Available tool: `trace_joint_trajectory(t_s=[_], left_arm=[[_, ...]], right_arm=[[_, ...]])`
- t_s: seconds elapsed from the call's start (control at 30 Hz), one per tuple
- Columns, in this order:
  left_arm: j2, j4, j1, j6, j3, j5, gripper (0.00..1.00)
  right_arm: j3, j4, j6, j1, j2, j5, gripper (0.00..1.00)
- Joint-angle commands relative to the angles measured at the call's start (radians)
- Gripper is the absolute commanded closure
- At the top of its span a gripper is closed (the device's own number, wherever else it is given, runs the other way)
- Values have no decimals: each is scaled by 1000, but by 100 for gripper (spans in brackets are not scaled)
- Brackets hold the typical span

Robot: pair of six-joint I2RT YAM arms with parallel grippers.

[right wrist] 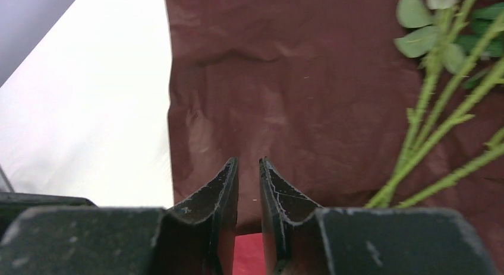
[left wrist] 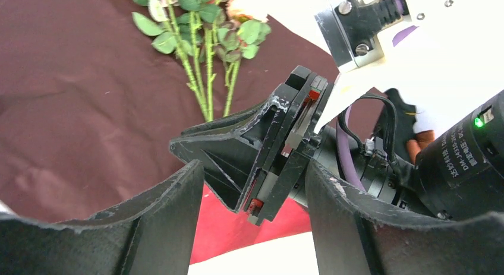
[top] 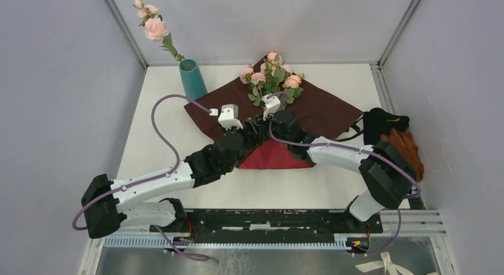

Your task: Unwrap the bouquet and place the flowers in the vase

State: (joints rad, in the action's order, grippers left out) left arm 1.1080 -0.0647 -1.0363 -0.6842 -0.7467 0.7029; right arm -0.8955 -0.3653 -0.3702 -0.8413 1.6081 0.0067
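The bouquet lies unwrapped: its maroon wrapping paper (top: 324,108) is spread flat, with a red flap (top: 273,156) folded towards me. Several pink flowers (top: 270,79) rest on the paper, green stems (left wrist: 208,79) (right wrist: 440,126) pointing at the grippers. The teal vase (top: 193,80) stands upright at the back left, holding one pink rose stem (top: 156,28). My left gripper (top: 245,131) (left wrist: 254,168) is open wide over the red flap, holding nothing. My right gripper (top: 257,125) (right wrist: 248,162) sits just in front of it over the paper, jaws a narrow gap apart with nothing between them.
A black-and-orange cloth pile (top: 395,138) lies at the table's right edge beside the right arm. Grey enclosure walls close off the left, right and back. Bare white table (top: 160,138) shows left of the paper.
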Motion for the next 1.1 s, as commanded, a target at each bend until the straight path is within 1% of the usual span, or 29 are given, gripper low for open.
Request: trace_joint_trajectory(t_s=[0.0,0.07,0.13,0.23,0.3,0.43,0.57,0.7,0.8,0.9,1.07], left_arm=[[124,37,48,71,-38,134,32],[169,22,73,70,-61,122,32],[210,-11,129,69,-70,73,32],[300,-53,264,36,-78,-85,32],[367,-70,327,39,-97,-155,32],[508,-50,365,62,-181,-222,31],[585,-63,369,45,-207,-303,31],[574,-91,364,18,-144,-341,31],[527,-53,365,-16,-102,-293,31],[445,-18,366,-48,-60,-246,32],[307,14,367,-58,-45,-213,32]], right_arm=[[49,-73,26,37,-120,-13,75],[61,-62,30,69,-115,-13,75],[77,-63,30,105,-99,-13,74],[86,-74,30,151,-72,-20,73],[83,-78,38,171,-55,-20,72],[52,-56,68,201,-4,-33,72],[83,-68,62,204,18,-60,72],[183,-111,27,203,-51,-117,72],[325,-208,-58,192,-156,-205,72],[489,-280,-119,158,-291,-189,72],[661,-261,-149,103,-496,-141,72]])
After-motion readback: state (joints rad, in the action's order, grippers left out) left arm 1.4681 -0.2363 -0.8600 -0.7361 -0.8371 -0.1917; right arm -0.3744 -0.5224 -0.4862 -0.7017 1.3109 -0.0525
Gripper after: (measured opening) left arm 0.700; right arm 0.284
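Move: The red near flap of the wrapping lies beneath and to the right of both hands. From the right hand its middle is roughly 6 cm back, 8 cm right and 11 cm down; from the left hand it is about 1 cm back, 10 cm right and 19 cm down. The bare flower stems start beyond it, their middle some 14 cm ahead of the right hand, 6 cm right and 11 below, with the blossoms another 11 cm farther out. To the right, down and forward together, both hands swoop over the red flap, each some 10 cm across and down; then they pull back about 10 cm towards the base, rising a little. The nearly shut right fingers seem to drag the flap's edge back; the open left hand keeps close beside the right gripper, swinging some 35 degrees clockwise and tipping down. ##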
